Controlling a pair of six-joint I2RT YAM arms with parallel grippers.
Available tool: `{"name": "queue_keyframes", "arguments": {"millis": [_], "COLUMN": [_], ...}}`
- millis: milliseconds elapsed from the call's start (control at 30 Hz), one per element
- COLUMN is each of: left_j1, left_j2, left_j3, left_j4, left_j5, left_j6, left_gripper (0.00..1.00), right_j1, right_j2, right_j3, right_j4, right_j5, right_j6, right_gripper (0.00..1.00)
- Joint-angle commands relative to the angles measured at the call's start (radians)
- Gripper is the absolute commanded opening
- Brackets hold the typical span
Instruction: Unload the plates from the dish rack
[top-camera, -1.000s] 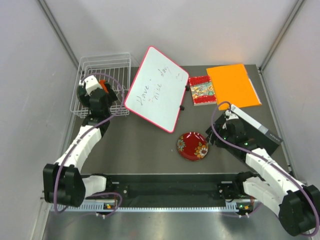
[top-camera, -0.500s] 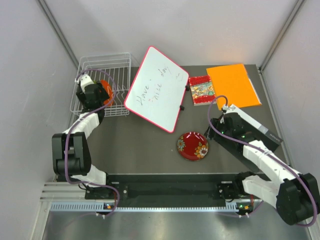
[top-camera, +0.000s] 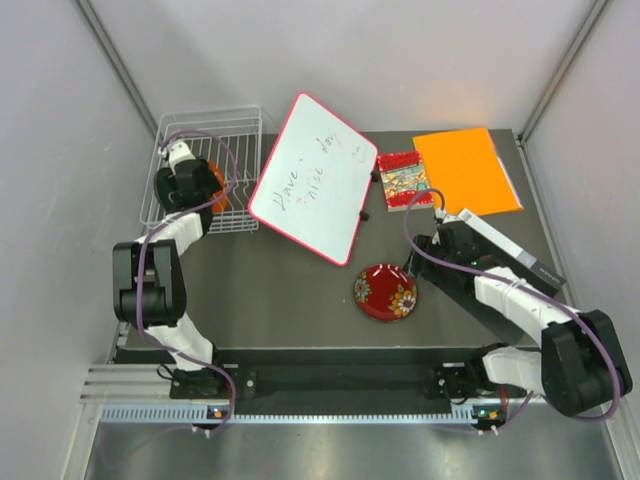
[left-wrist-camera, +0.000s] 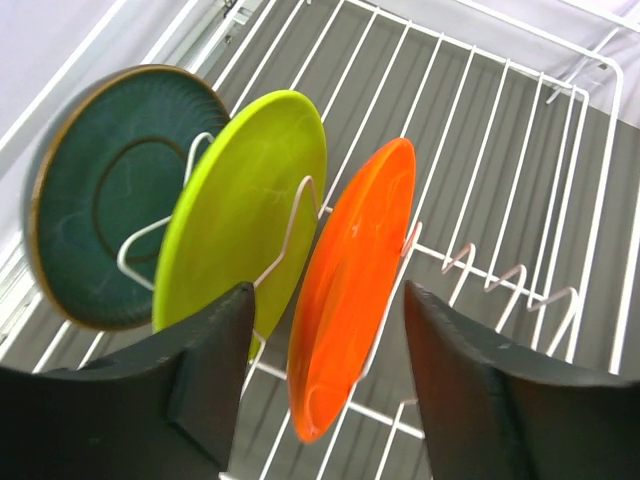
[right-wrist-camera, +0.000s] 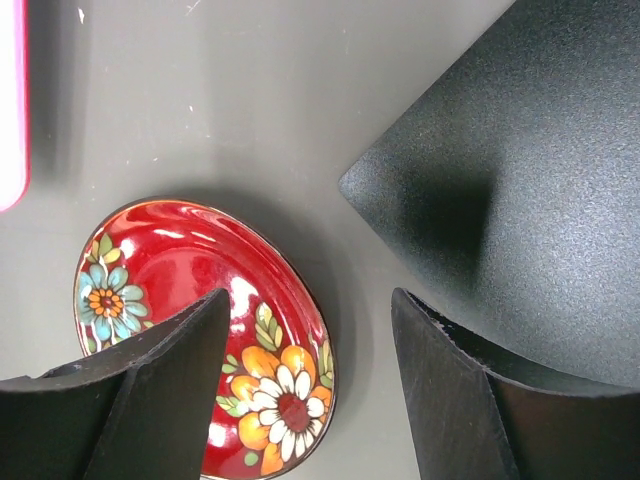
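The white wire dish rack (top-camera: 246, 118) stands at the back left. Three plates stand upright in it: dark teal (left-wrist-camera: 110, 210), lime green (left-wrist-camera: 240, 220) and orange (left-wrist-camera: 350, 290). My left gripper (left-wrist-camera: 328, 300) reaches into the rack (left-wrist-camera: 520, 130), open, with one finger on each side of the orange plate's lower edge and a gap on both sides. From above, the left gripper (top-camera: 190, 185) covers most of the plates, and only the orange plate (top-camera: 213, 178) and part of the dark teal one show. The dark red flowered plate (top-camera: 386, 292) lies flat on the table. My right gripper (right-wrist-camera: 310, 300) hovers open just right of that plate (right-wrist-camera: 200, 330), holding nothing.
A pink-framed whiteboard (top-camera: 310, 180) lies beside the rack. A small patterned book (top-camera: 403, 181) and an orange folder (top-camera: 467, 170) lie at the back right. A flat black case (top-camera: 515, 262) lies under the right arm, its corner (right-wrist-camera: 520, 180) close to the right fingers.
The left arm has pushed deeper into the rack, and its jaws have narrowed around the orange plate. The right arm has folded back a little, still beside the red plate.
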Motion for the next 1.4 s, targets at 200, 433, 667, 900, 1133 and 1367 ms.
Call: {"name": "queue_keyframes", "arguments": {"millis": [200,433,667,900,1133,1367], "left_j1": [0.005,0.005,-0.014,-0.087,-0.133,-0.136], "left_j2": [0.067,0.003,-0.108,-0.209,-0.44,-0.718], "left_j3": [0.062,0.001,-0.047,-0.048,-0.074,-0.073], "left_j4": [0.069,0.079,0.086,0.083,-0.007,-0.311], "left_j5": [0.003,0.015,-0.003,-0.17,-0.275,-0.06], "left_j6": [0.036,0.075,0.161,0.272,0.293,0.093], "left_gripper": [0.41,0.09,0.0,0.0,0.0,0.0], "right_j1": [-0.005,-0.005,-0.005,-0.005,-0.003,0.003], "right_j2": [0.036,0.051,0.031,-0.053,-0.185,-0.338], "right_j3": [0.047,0.05,0.049,0.055,0.073,0.078], "right_j4": [0.069,0.072,0.049,-0.012,-0.094,-0.137], "right_j5": [-0.017,-0.021,-0.011,0.032,0.057,0.022], "right_j6": [-0.026,-0.028,-0.032,-0.035,-0.029,-0.008], "right_gripper": [0.66,0.66,0.66,0.78,0.86,0.88]}}
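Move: The orange plate stands on edge in the rack just in front of the left hand, its middle about 6 cm ahead, 1 cm right and 4 cm lower. The green plate stands about 5 cm to the left of the orange plate, and the dark plate about 9 cm to the left of it, both level with it. From the right hand the orange plate lies some 21 cm ahead, 44 cm left and roughly 5 cm higher. The left hand eases down about 2 cm and slightly forward, shutting its fingers on the near rim of the orange plate, then lifts it some 19 cm up out of the rack while drawing back about 12 cm, its left side rolling up and the fingertips tilting up roughly 15 degrees each. Near the end the right hand, empty beside the red plate, rises about 7 cm, tilting its fingertips up and opening wider. ##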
